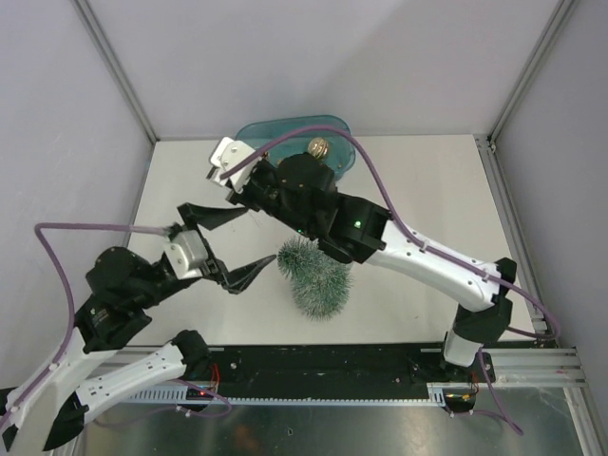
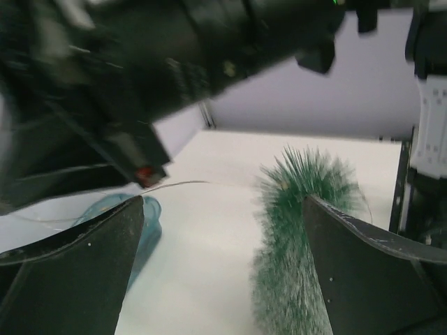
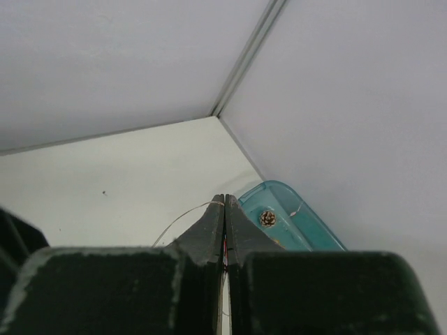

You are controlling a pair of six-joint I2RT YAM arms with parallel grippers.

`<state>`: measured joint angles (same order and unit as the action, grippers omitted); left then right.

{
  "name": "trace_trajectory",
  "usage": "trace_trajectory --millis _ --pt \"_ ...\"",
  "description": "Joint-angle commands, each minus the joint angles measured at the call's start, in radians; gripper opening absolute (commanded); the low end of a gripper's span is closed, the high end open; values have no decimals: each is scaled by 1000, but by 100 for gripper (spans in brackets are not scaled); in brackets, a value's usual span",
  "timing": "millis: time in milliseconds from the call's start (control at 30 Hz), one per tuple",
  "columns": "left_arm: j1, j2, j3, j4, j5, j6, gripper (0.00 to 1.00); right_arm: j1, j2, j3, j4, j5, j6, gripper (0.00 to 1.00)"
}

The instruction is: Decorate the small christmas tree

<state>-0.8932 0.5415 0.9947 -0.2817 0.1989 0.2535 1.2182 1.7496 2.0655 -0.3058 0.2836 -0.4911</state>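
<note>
The small christmas tree point(image 1: 315, 276) lies on its side on the white table, bristly green with white frosting; the left wrist view shows it too point(image 2: 300, 230). My left gripper point(image 1: 237, 247) stands wide open just left of the tree, nothing between its fingers point(image 2: 370, 272). My right gripper point(image 1: 215, 175) hovers farther back, left of the teal tub point(image 1: 285, 133). In the right wrist view it point(image 3: 225, 202) is shut on a thin gold thread point(image 3: 183, 217), with a bit of red showing between the jaws. The thread point(image 2: 188, 183) curves out below it.
The teal tub point(image 3: 307, 227) at the back holds a gold ornament point(image 1: 318, 147) and a small pine cone point(image 3: 267, 218). The right arm point(image 1: 380, 233) stretches over the tree's top. Frame posts and grey walls enclose the table.
</note>
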Motion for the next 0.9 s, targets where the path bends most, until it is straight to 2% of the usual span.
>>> trace_trajectory --millis 0,233,533,600,733,867 --pt "8 72 128 43 -41 -150 100 3 -118 -45 114 54 -7 0" --pt "7 226 259 -4 87 -297 100 12 -211 -141 201 96 -14 0" --pt "8 333 303 -3 186 -317 97 14 -377 -273 295 83 -5 0" --pt "8 349 311 4 199 -313 93 17 -396 -283 292 73 2 0" --pt "7 363 326 26 245 -308 78 30 -416 -294 282 73 0 0" --pt "7 364 357 43 301 -298 57 39 -423 -300 272 89 -5 0"
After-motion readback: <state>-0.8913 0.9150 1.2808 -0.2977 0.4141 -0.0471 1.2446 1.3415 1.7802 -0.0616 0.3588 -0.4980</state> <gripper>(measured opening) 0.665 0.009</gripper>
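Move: The tree top lies about 10 cm to the left hand's right, some 2 cm back and roughly 10 cm below it; the teal box sits about 32 cm ahead, 2 cm right and 38 cm below. From the right hand, which already pinches a thin wire, the tree top is about 12 cm back, 11 cm right and 17 cm lower, while the teal box is some 22 cm ahead, 8 cm right and 43 cm down. Keeping its shut fingers on the wire, the right hand sweeps about 12 cm right and 11 cm up, easing back a little and passing high on the far side of the tree top as its fingers tilt up some 20 degrees. The left hand first lifts about 6 cm, then swings 8 cm right to the tree top while sinking partway again and turning clockwise, and its wide-open fingers begin to close near the top at the end. ##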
